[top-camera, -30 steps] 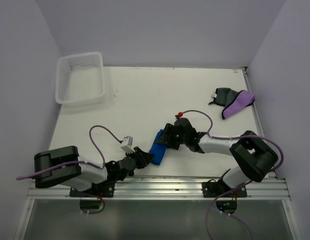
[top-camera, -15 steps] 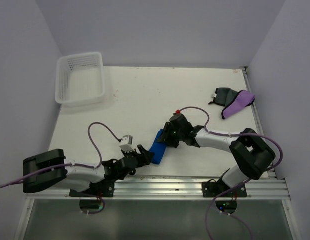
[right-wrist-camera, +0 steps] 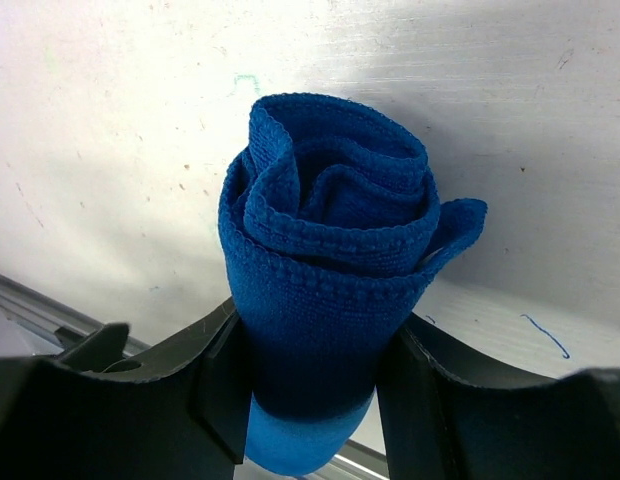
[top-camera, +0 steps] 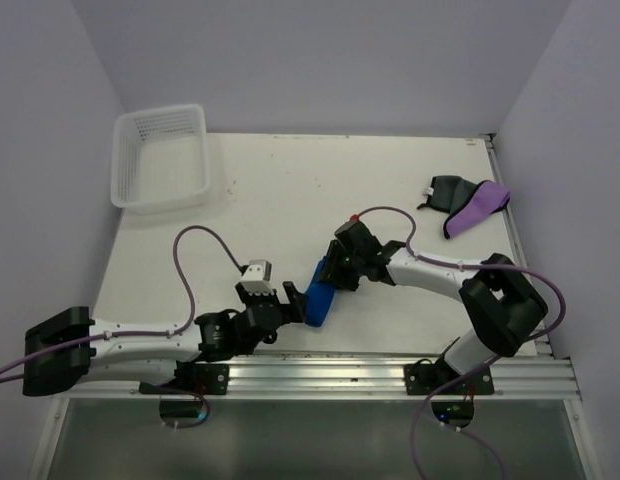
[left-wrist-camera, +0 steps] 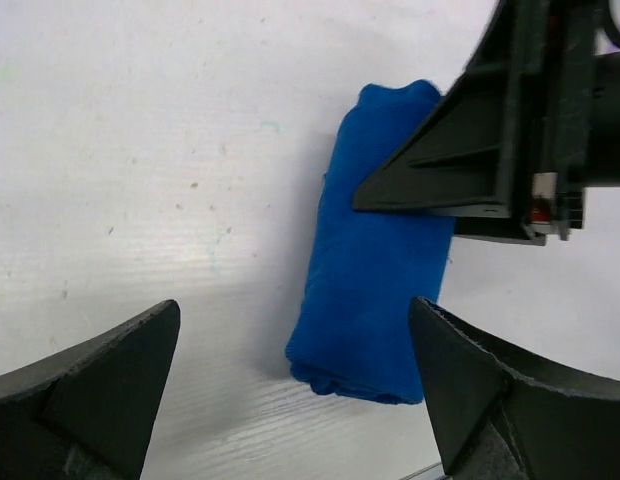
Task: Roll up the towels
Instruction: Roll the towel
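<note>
The blue towel point(top-camera: 316, 296) lies rolled up on the table near the front edge, and its spiral end point(right-wrist-camera: 330, 215) faces the right wrist camera. My right gripper point(top-camera: 333, 277) is shut on the far half of the roll, a finger point(right-wrist-camera: 218, 385) pressed against each side. My left gripper point(top-camera: 290, 310) stands wide open just short of the roll's near end point(left-wrist-camera: 370, 300), touching nothing. The purple towel point(top-camera: 476, 210) and the dark grey towel point(top-camera: 445, 190) lie crumpled together at the far right.
A white mesh basket point(top-camera: 160, 157) stands at the back left corner. The aluminium rail point(top-camera: 320, 375) runs along the front edge just in front of the blue roll. Purple cables loop above both arms.
My left gripper has opened fully and let go of the blue roll's near end. The right gripper has closed in on the roll and holds it. The left arm's rear has swung left.
</note>
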### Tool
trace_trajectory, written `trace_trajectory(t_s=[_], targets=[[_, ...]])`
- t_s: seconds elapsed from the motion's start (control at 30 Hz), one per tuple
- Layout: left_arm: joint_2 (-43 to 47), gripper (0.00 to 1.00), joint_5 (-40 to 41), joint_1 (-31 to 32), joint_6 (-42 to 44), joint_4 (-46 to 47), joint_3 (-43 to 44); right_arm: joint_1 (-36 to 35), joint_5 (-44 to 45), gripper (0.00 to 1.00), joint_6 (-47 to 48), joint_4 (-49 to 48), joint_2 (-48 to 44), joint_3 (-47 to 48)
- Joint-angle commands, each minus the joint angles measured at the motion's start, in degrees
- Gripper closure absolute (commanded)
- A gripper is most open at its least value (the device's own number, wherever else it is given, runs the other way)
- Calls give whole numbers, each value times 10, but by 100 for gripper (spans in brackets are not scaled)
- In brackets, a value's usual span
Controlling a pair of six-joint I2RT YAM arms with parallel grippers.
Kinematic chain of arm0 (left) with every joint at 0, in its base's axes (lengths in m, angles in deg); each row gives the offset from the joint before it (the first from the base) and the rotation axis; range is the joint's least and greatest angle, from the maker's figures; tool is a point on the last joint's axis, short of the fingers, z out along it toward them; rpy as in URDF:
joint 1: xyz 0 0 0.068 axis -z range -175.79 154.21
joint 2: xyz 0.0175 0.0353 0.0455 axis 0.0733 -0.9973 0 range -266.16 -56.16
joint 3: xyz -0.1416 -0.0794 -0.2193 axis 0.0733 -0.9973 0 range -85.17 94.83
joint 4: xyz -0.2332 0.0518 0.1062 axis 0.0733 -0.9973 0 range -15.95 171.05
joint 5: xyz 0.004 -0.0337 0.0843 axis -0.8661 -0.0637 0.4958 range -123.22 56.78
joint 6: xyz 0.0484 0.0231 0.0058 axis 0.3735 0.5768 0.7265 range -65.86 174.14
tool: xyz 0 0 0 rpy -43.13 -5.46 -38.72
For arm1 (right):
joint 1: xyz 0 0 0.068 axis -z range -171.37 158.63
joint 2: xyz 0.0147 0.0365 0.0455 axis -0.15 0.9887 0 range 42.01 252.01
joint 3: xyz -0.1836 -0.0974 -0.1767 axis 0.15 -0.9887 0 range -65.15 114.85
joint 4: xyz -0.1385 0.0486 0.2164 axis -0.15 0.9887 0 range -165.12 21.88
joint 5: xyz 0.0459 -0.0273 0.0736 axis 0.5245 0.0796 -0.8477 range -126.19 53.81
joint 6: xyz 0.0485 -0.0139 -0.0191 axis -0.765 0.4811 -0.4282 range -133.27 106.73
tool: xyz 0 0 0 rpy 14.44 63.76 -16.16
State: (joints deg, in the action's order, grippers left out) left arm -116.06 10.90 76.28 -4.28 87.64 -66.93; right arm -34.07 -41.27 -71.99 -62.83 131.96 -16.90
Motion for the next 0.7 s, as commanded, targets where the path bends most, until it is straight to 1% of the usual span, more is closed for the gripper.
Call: trace_trajectory(t_s=[0.0,0.03,0.1,0.13,0.17,0.23,0.27,0.37,0.47,0.57,0.67], targets=[[14,0,41,9,113,-33,62,1,17,51,20,59,7,42],[11,0,32,10,170,-20,69,1,17,51,23,77,11,57],[4,0,0,11,211,-4,91,1,13,50,26,94,23,75],[-4,0,-14,11,256,1,96,2,10,50,26,101,27,78],[-9,0,-49,11,273,9,108,1,3,50,25,104,29,81],[-28,0,-82,12,319,8,119,2,-2,50,23,109,36,84],[-36,1,-112,14,334,11,128,1,-7,50,22,109,37,84],[-69,0,-144,23,372,-7,146,1,-12,50,19,114,40,88],[-93,0,-141,39,399,-16,157,1,-12,50,19,122,40,91],[-120,0,-113,58,414,-32,173,1,-14,49,18,128,39,93],[-149,0,-105,68,431,-23,183,1,-19,48,19,128,40,97]])
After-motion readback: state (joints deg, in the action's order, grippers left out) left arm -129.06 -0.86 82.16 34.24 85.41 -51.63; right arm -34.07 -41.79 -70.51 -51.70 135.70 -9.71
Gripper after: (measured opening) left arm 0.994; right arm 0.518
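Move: The blue towel roll lies to the right of my open left hand: its middle is about 7 cm to the right, 2 cm ahead and 5 cm below. My right gripper, clamped around the roll, is roughly 9 cm right and 5 cm ahead of my left hand, some 3 cm lower. The table's metal front rail runs about 9 cm behind my left hand. From my right hand, the roll's middle is around 3 cm back, 1 cm left and slightly lower. I carry my left hand in an arc about 7 cm to the right, first lifting it some 5 cm, then drawing it back and sinking most of that again, so it comes over the near end of the blue roll. On the way I turn it some 30 degrees clockwise and roll its left side up, fingers wide open. My right hand keeps its pinch on the roll, nearly still. ##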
